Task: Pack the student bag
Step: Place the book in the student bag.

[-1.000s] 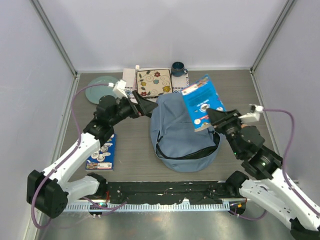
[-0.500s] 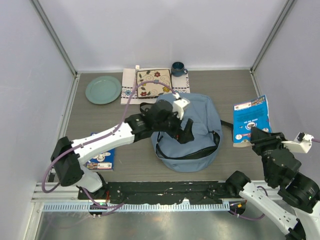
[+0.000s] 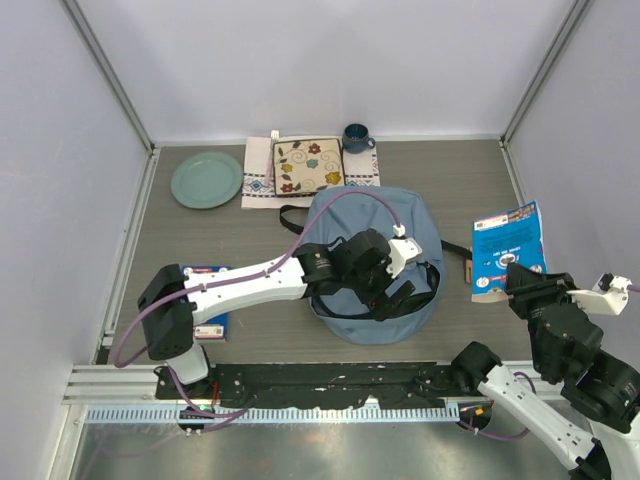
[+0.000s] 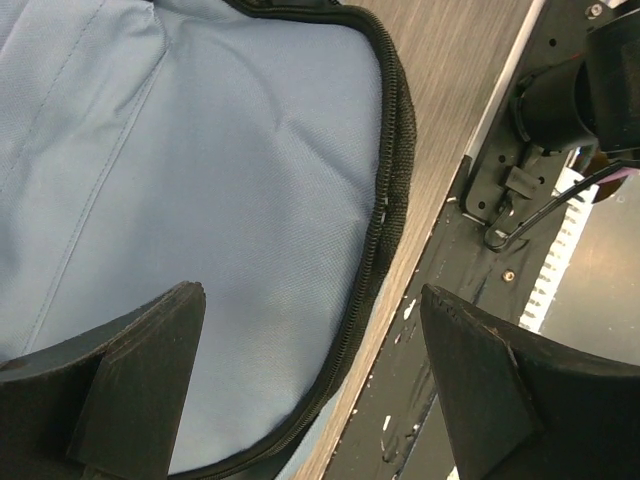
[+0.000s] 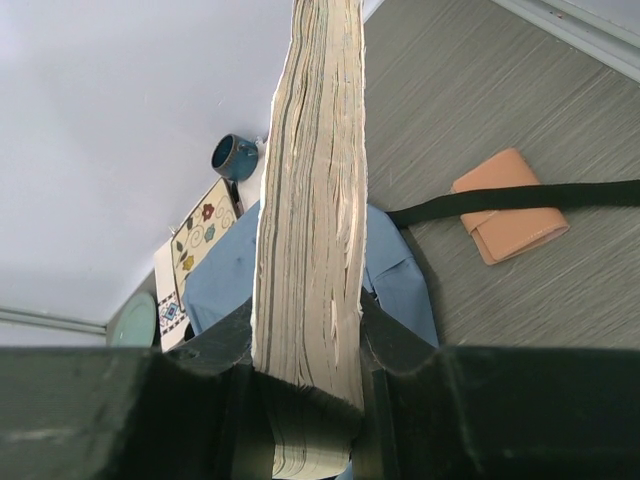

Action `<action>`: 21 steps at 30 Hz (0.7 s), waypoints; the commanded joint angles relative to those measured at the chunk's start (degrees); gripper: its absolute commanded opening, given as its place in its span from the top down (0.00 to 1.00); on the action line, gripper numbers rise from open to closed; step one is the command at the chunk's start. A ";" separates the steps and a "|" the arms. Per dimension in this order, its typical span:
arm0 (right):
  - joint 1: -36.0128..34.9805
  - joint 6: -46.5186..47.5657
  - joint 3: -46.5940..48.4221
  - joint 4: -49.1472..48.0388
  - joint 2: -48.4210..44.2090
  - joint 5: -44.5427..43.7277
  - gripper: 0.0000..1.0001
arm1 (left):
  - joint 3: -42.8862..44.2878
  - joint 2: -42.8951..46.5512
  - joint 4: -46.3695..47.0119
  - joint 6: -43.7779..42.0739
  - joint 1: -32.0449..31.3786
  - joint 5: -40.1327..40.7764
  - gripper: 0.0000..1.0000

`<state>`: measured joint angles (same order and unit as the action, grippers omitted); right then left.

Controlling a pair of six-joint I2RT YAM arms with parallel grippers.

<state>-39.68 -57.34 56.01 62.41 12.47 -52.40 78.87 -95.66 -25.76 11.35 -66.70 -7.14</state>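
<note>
The student bag [image 3: 345, 225] is a light-blue backpack lying flat mid-table, its dark zipper [image 4: 385, 215] running along the near rim. My left gripper [image 3: 398, 296] hangs open over the bag's near right part, and nothing sits between its fingers [image 4: 140, 370]. The bag's near edge and the black rail lie below it. My right gripper [image 3: 510, 283] is shut on a thick blue-covered book [image 3: 508, 248], held up to the right of the bag. The book's page edge [image 5: 312, 200] stands upright between the jaws.
A second book [image 3: 212, 322] lies at the left, partly under the left arm. A tan wallet [image 5: 510, 205] and a black strap [image 5: 520, 195] lie right of the bag. At the back are a teal plate [image 3: 206, 179], a floral tile on a cloth mat [image 3: 308, 165] and a dark mug [image 3: 355, 137].
The right gripper carried the book from above the bag out to the right side. The left arm swung from the back left across the bag to its near right part.
</note>
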 commanded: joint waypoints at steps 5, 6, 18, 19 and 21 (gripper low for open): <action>-0.13 -3.21 0.33 -4.23 0.27 -1.39 0.99 | 2.78 -2.25 -1.05 -1.42 -0.80 5.90 0.09; -0.13 -3.21 0.33 -4.32 0.36 -1.21 0.99 | 3.04 -2.95 -1.14 -1.42 -0.80 6.25 0.09; -0.13 -3.65 -0.55 -4.58 0.28 -0.07 0.99 | 4.10 -3.66 -1.40 -1.60 -0.80 11.44 0.56; -0.05 -3.57 -0.55 -4.58 0.27 0.02 0.99 | 4.01 -3.66 -1.31 -1.60 -0.80 11.88 0.67; -0.13 -3.48 -0.55 -4.49 0.27 0.37 0.99 | 4.10 -2.96 -1.14 -1.69 -0.80 13.28 0.80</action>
<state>-39.68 -58.87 55.29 62.41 12.47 -50.81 80.66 -100.14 -27.35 10.31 -67.31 2.17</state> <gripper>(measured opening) 0.312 0.321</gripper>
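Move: Just under the left hand, about 3 cm down and 2 cm ahead with no sideways offset, lies the zipped upper edge of the student bag's mouth. The bag's middle is some 9 cm ahead, 3 cm left and 8 cm below the hand; the tan wallet lies roughly 9 cm ahead and 18 cm right, 12 cm down. From the right hand, which already holds the blue book, that zipped edge is about 20 cm left, 2 cm ahead and 15 cm lower. Sinking about 3 cm while easing some 2.5 cm forward, the left hand brings its wide-open fingers down astride the zipped edge of the bag's mouth, tilting only slightly. Near the bottom the fingers close about two thirds of the way and pinch the blue cloth beside the zip. The right hand stays nearly in place and keeps its grip on the blue book. ##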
